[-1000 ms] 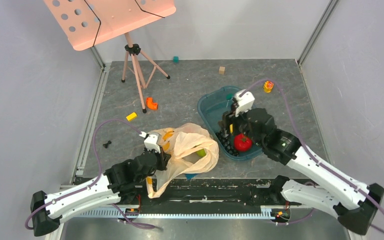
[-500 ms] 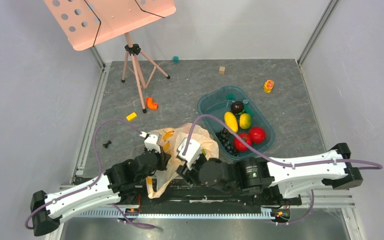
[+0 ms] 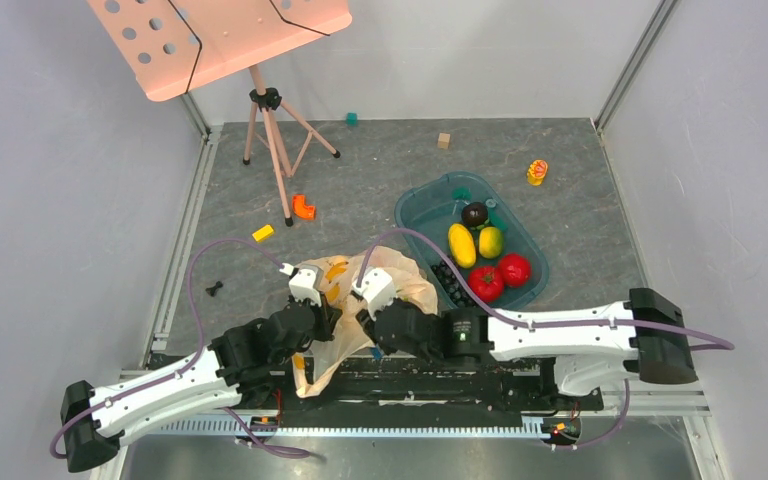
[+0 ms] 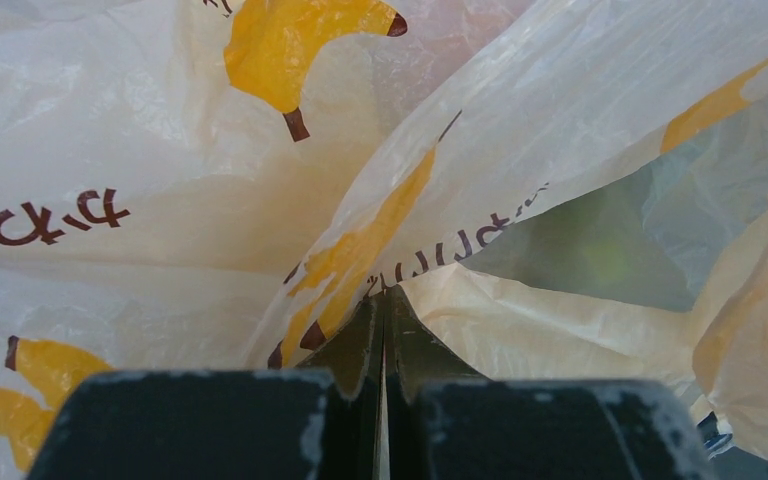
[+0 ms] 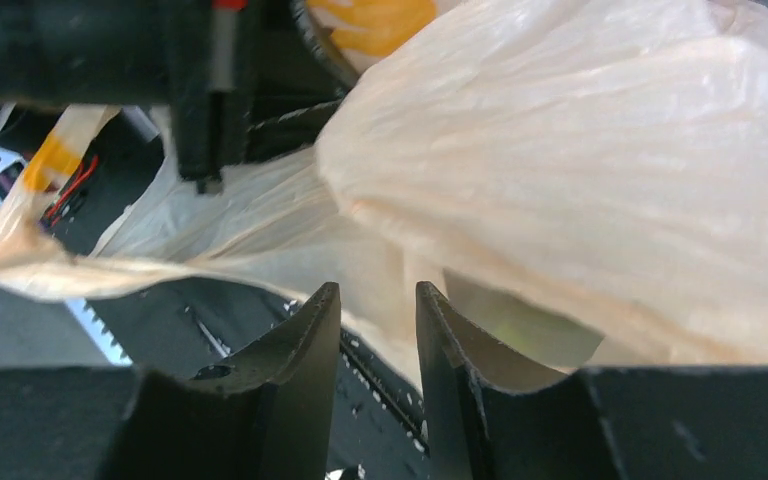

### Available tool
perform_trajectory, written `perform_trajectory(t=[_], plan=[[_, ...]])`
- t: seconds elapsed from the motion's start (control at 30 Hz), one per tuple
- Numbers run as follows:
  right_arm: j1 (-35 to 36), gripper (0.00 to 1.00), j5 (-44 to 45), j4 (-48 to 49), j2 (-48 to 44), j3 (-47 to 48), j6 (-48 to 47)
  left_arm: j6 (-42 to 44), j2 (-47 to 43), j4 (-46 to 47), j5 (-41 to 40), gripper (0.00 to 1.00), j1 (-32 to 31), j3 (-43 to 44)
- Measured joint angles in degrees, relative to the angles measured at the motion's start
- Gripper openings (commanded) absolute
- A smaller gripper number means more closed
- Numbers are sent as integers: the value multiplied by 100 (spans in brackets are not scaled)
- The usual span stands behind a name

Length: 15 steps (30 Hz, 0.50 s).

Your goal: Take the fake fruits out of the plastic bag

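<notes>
The plastic bag (image 3: 392, 278) lies crumpled near the front edge, cream with yellow banana prints. My left gripper (image 3: 328, 318) is shut on a fold of the plastic bag (image 4: 160, 250) at the left gripper's tips (image 4: 382, 300). My right gripper (image 3: 367, 330) sits at the bag's near side, its fingers (image 5: 310, 330) a narrow gap apart with bag film (image 5: 560, 180) running between them. A green pear (image 5: 520, 325) shows dimly through the film. In the teal tray (image 3: 415, 212) lie a long yellow fruit (image 3: 461, 244), a lemon (image 3: 491, 241) and two red fruits (image 3: 514, 268).
A dark plum (image 3: 475, 213) and black grapes (image 3: 450, 280) share the tray. A music stand (image 3: 265, 110) stands at the back left. Small blocks are scattered: orange (image 3: 303, 207), yellow (image 3: 263, 233), teal (image 3: 352, 118), wooden (image 3: 443, 140). A yellow-red toy (image 3: 537, 172) lies far right.
My right arm has swung from the tray to the bag's near side, and its jaws have narrowed. The left gripper has kept its hold and place.
</notes>
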Motion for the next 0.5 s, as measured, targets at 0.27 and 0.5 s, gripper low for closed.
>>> perform_trajectory(t=[0.27,0.5], plan=[[-793,35,-610,452,861,59,-9,0,0,0,0,2,0,0],[-1303,39,-638,400,1329,422,-44,0,-7,0,2,2,0,0]])
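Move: The green fruit sits low in the bag, about 6 cm ahead of the right hand, 6 cm to its right and some 13 cm below it. The blue block lies about 3 cm back and 2 cm right of that hand; the basket's middle is roughly 18 cm ahead and 21 cm right. From the left hand, the green fruit is about 12 cm right, 2 cm ahead and 5 cm lower. The bag's open mouth is what the right hand enters: it sweeps forward about 7.5 cm and sinks some 5 cm, levelling off at the end, towards the green fruit, turning nearly 10 degrees clockwise. Its fingers stay about a third open. The left hand stays put and keeps the rim pinched between shut fingers. ##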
